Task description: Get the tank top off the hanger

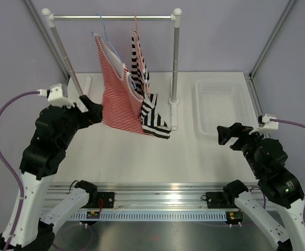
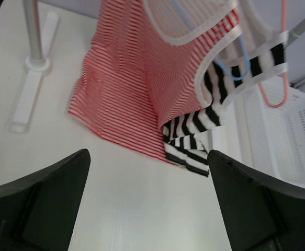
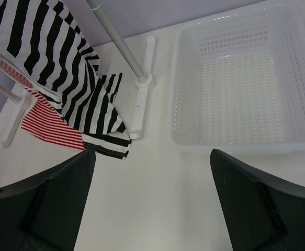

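The black-and-white striped tank top (image 1: 142,73) hangs on the pale pink hanger (image 1: 135,23) from the rail, its hem trailing on the table (image 1: 155,123). It also shows in the left wrist view (image 2: 194,136) behind the red top, with the pink hanger (image 2: 284,63) above, and in the right wrist view (image 3: 63,68). My left gripper (image 1: 92,112) is open and empty, left of the clothes. My right gripper (image 1: 223,135) is open and empty, to the right near the basket.
A red-and-white thin-striped top (image 1: 115,89) hangs on a light blue hanger (image 1: 104,29) just left of the tank top. The rack's right post (image 1: 175,68) and foot (image 3: 142,99) stand beside it. A white basket (image 1: 225,104) sits at the right.
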Controlling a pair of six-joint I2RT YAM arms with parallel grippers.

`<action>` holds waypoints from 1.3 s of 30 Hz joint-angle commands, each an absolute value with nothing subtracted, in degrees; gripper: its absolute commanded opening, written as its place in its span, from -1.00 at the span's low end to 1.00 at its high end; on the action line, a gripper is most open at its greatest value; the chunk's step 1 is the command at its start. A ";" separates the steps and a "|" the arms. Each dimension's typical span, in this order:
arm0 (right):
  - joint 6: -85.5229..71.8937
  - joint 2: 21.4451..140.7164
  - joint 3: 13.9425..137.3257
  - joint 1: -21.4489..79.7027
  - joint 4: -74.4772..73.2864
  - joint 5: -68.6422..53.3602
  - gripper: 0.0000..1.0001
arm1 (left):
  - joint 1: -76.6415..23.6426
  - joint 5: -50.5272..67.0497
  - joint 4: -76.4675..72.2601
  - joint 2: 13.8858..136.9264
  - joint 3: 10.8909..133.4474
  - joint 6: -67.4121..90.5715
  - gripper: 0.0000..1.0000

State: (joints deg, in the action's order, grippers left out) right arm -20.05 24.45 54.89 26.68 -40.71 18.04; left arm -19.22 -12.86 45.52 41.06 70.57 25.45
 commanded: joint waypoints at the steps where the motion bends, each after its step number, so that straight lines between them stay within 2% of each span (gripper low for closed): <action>1: -22.15 25.66 53.09 27.16 -37.53 15.91 0.99 | -22.22 -6.41 41.31 48.85 78.12 25.75 0.98; 6: -22.94 26.98 50.98 27.25 -36.83 16.79 0.99 | -31.27 -17.02 43.59 61.92 91.38 22.60 0.98; 10: -23.64 29.43 50.01 27.16 -37.00 14.95 0.99 | -37.42 -22.84 48.77 73.45 107.61 21.10 0.98; 20: -22.41 28.83 50.09 27.16 -36.56 9.75 0.99 | -40.43 -36.73 53.00 95.17 130.67 16.53 0.98; 27: -23.03 26.98 48.96 27.25 -35.33 5.45 0.99 | -40.17 -41.57 49.14 101.76 133.67 11.87 0.88; 30: -23.20 27.16 48.43 27.16 -34.63 4.14 0.99 | -39.64 -39.91 48.43 104.93 135.61 12.48 0.83; 38: -23.03 26.02 48.08 27.16 -34.19 2.90 0.99 | -38.85 -39.90 45.88 108.19 135.71 15.11 0.56; 39: -23.11 25.84 47.47 27.25 -33.93 2.73 0.99 | -38.41 -39.64 45.62 108.11 135.27 15.55 0.47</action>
State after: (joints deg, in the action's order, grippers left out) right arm -22.96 26.83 48.31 26.70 -36.97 4.69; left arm -39.38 -38.04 49.52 108.27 134.37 14.04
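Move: The near shoulder of the black-striped tank top, on the pink hanger, is some 20 cm ahead of the left hand, 18 cm to its right and a couple of centimetres higher. The red-striped top's near shoulder, on the blue hanger, hangs about 5 cm nearer the base than it and 4 cm to its left; the rack's right upright stands about 18 cm to its right. From the right hand that black-striped shoulder is roughly 28 cm ahead, 32 cm left and 6 cm up. The left hand heads for the black-striped top on the pink hanger, some 20 cm forward and 17 cm right, rising about 10 cm before sinking 5 cm so that its fingers straddle hanger and strap. The wrist rolls left side up about 20 degrees and the fingers close by a quarter; contact can't be seen. The open right hand drifts 5 cm left and sinks 4 cm. ##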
